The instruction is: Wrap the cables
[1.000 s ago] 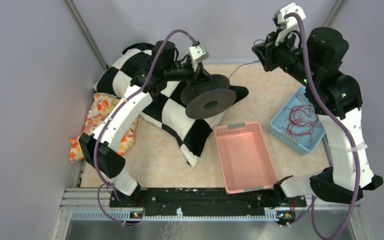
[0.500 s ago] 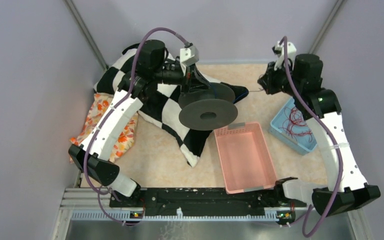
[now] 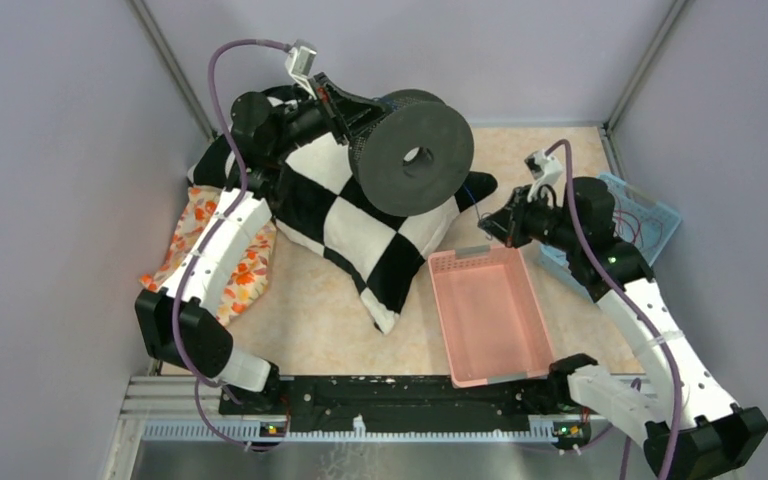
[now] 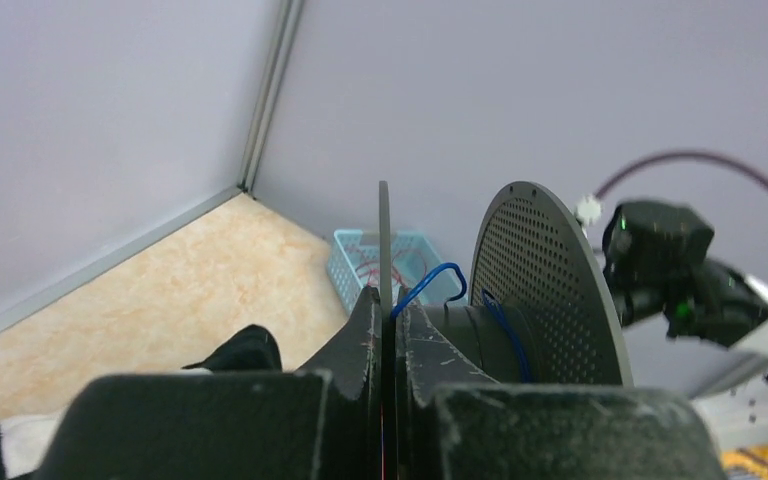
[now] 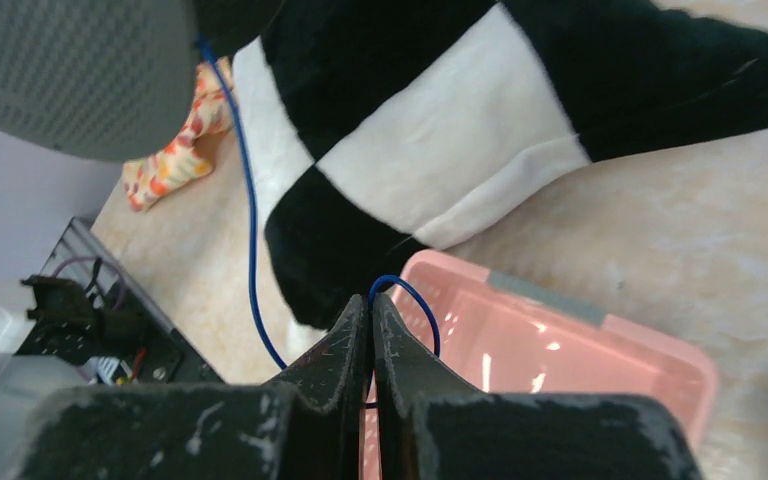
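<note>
A black spool (image 3: 415, 160) hangs in the air above the checkered pillow, its round flange facing the top camera. My left gripper (image 3: 355, 125) is shut on the spool's thin flange edge (image 4: 383, 230). The other, perforated flange (image 4: 545, 290) stands to the right. The cable (image 4: 507, 330), a thin dark blue wire, lies round the spool's hub. From the spool the cable (image 5: 251, 220) runs down to my right gripper (image 5: 371, 300), which is shut on it, a small loop arching past the fingertips. The right gripper (image 3: 490, 225) hovers by the pink tray's far right corner.
A pink tray (image 3: 535, 330) sits at centre front. A light blue basket (image 3: 660, 215) of red wires stands at the right wall, behind the right arm. The black-and-white pillow (image 3: 360, 230) and a floral cloth (image 3: 210, 240) fill the left side. Walls close in on three sides.
The left arm raised the spool and tipped it so the flange faces up and forward. The right arm swung down from the back right to the pink tray's far corner, cable still pinched.
</note>
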Available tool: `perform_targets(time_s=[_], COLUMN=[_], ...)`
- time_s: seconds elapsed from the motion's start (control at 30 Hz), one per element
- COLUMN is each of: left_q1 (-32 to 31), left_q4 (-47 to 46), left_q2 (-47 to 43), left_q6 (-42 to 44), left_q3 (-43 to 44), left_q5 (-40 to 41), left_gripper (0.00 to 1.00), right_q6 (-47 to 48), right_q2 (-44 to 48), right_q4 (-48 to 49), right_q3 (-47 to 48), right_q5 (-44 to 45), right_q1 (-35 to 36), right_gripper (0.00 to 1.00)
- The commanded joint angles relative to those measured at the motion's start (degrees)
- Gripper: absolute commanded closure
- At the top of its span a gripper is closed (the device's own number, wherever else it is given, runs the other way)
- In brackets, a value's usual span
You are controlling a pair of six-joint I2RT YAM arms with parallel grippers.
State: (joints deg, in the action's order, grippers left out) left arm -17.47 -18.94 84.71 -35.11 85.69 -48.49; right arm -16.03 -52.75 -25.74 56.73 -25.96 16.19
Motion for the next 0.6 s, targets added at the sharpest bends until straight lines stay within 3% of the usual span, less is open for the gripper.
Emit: perform_targets(time_s=[0.0, 0.23, 0.33, 0.43, 0.57], left_q1=[0.2, 0.2, -0.3, -2.1, -5.8], left_q4=[-16.1, -19.1, -18.0, -14.5, -8.2], left_q2=[-2.1, -1.1, -2.2, -5.5, -7.7], left_q6=[-12.7, -20.7, -23.5, -20.4, -9.2], left_q3=[-3.0, -6.4, -10.0, -14.1, -13.5], left_q5=[12.0, 17.5, 23.4, 33.2, 41.2], left_gripper=[1.0, 1.0, 1.0, 1.0, 1.0], right_q6=[-5.9, -10.0, -10.2, -10.2, -9.4], right_q2=[1.5, -1.0, -2.4, -3.2, -6.1], right_q4=[7.6, 13.8, 14.9, 15.0, 12.1], right_q3=[-2.7, -5.0, -5.0, -4.4, 0.0], right_q5=[2.1, 9.5, 11.8, 13.2, 13.9], right_q1=[6.3, 16.5, 18.5, 19.3, 21.0], right_gripper=[1.0, 1.0, 1.0, 1.0, 1.0])
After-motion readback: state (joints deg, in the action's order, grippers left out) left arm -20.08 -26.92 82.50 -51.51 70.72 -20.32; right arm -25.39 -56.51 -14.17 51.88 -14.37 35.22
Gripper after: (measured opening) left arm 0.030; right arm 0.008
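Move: The right hand, with the blue cable pinched, has the spool about 16 cm to its left, 5 cm ahead and 14 cm above. The pink tray lies almost straight below it, about 25 cm down; the checkered cushion is some 30 cm ahead and 30 cm left, 22 cm below. From the left hand, which holds it by a flange, the spool's middle is about 5 cm back, 5 cm right and 4 cm below. Right hand carries cable about 8 cm left towards the spool; left takes spool 5 cm forward and down, turning. ##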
